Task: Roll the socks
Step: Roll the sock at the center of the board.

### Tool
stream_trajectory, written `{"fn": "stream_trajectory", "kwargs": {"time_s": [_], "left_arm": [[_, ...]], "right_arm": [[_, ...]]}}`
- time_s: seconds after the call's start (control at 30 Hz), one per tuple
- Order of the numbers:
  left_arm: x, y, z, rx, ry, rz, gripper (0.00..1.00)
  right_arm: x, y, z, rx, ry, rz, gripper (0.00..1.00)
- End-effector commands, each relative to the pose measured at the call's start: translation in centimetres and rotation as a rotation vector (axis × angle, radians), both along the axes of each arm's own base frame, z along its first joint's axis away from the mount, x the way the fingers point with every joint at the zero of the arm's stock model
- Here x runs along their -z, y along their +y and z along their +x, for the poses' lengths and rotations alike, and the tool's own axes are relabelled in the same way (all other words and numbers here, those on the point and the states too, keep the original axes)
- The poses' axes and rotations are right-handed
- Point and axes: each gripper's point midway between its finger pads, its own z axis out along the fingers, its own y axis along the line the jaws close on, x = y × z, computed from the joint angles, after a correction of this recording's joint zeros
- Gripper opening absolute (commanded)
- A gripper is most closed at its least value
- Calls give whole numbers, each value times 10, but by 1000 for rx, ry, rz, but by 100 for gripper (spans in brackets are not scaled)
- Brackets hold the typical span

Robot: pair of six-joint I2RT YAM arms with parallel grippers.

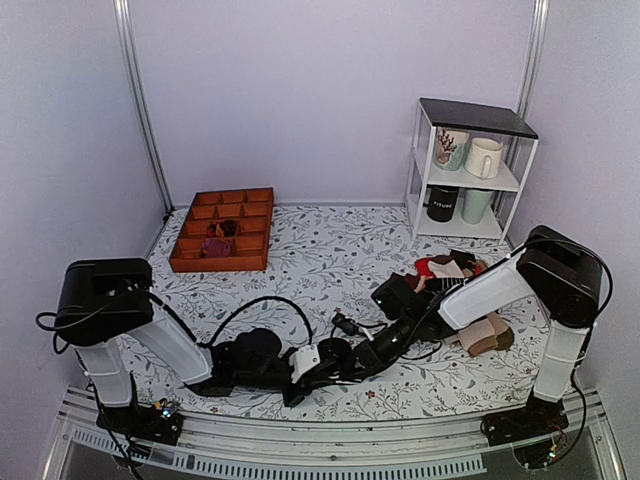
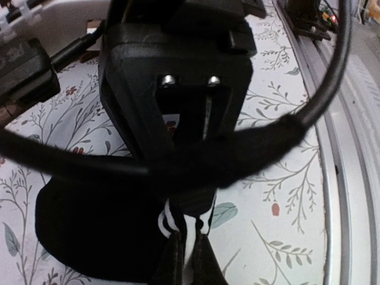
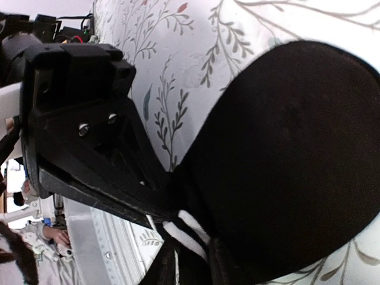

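Note:
The socks (image 3: pixel 285 160) are a black mass on the flowered tablecloth, with a white-striped cuff (image 3: pixel 187 230) at one end. In the left wrist view the socks (image 2: pixel 89 231) lie low on the left. My left gripper (image 2: pixel 189 261) is shut on the striped cuff (image 2: pixel 169 217), its fingers nearly touching. My right gripper (image 3: pixel 191 270) faces it from the other side. Its fingers stand a little apart, with the same cuff between them. In the top view both grippers meet near the front middle (image 1: pixel 300 372), and the arms hide most of the socks there.
An orange compartment tray (image 1: pixel 220 265) sits at the back left. At the back right is a white shelf (image 1: pixel 470 165) with mugs. A pile of other socks (image 1: pixel 450 268) and a brown pair (image 1: pixel 485 335) lie near the right arm. A metal rail (image 1: pixel 330 440) runs along the front edge.

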Motion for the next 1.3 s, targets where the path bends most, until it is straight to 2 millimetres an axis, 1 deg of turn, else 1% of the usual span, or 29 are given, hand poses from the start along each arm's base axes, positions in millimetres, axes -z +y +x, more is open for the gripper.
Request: {"fn": "stream_trajectory", "kwargs": {"time_s": [0.0,0.03,0.13,0.17,0.2,0.23,0.27,0.3,0.33,0.37,0.4,0.43,0.5,0.6,0.67,0.73,0.83,1.0,1.1,1.27], "left_arm": [[42,23,-28,-7,283,133,0],[48,27,-32,-22,341,145,0],[73,44,-44,-82,498,199,0],[76,47,-47,-100,536,206,0],[91,56,-54,-110,579,243,0],[96,59,-58,-115,613,249,0],[101,62,-59,-129,638,254,0],[106,65,-61,-137,656,262,0],[108,66,-63,-138,673,263,0],[111,68,-64,-145,684,266,0],[112,69,-65,-149,694,259,0],[113,72,-67,-154,705,256,0],[115,79,-68,-173,719,258,0],[119,88,-70,-196,733,270,0],[120,91,-72,-201,741,272,0],[121,92,-73,-199,746,279,0],[126,94,-73,-205,747,303,0],[131,94,-74,-201,746,319,0],[133,93,-75,-196,750,325,0],[134,93,-75,-191,752,330,0]], "right_arm": [[43,-34,5,57,-59,-219,29],[36,-29,13,65,-109,-189,30],[1,-16,38,84,-311,-56,37],[-15,-12,45,92,-390,6,39],[-39,-9,48,90,-486,94,42],[-55,-10,47,85,-560,165,43],[-63,-18,40,71,-638,228,45],[-76,-21,33,58,-714,306,48],[-91,-20,30,20,-843,372,50],[-88,-26,22,-2,-905,381,52],[-87,-26,19,-35,-957,380,53],[-81,-27,17,-65,-981,364,53],[-69,-29,9,-95,-1027,332,52],[-63,-27,-3,-134,-1056,322,52],[-52,-26,-5,-157,-1073,279,52],[-45,-26,-6,-176,-1076,254,52],[-51,-25,-12,-180,-1063,273,52],[-46,-24,-30,-202,-1003,268,51],[-42,-23,-37,-204,-967,268,51],[-30,-20,-39,-203,-941,246,51]]}}
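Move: The left fingers already pinch the sock's rolled, striped cuff, whose middle lies about 1 cm to their right; the sock's black body stretches ahead, its middle some 5 cm out. From the right hand, still at the cuff's other end, the cuff's middle is about 2 cm left and level fore and aft. From the left hand, the sock pile sits roughly 21 cm ahead and 26 cm right, the board's near edge 8 cm back. Opening to about half, the right fingers come free of the cuff as the hand lifts some 5 cm and swings right and a little forward, then comes back towards the robot, rolling nearly 60 degrees until the open fingertips straddle the cuff's right end. Meanwhile the left keeps its pinch, drawing the cuff back about 3 cm and rolling its top forward some 30 degrees. ##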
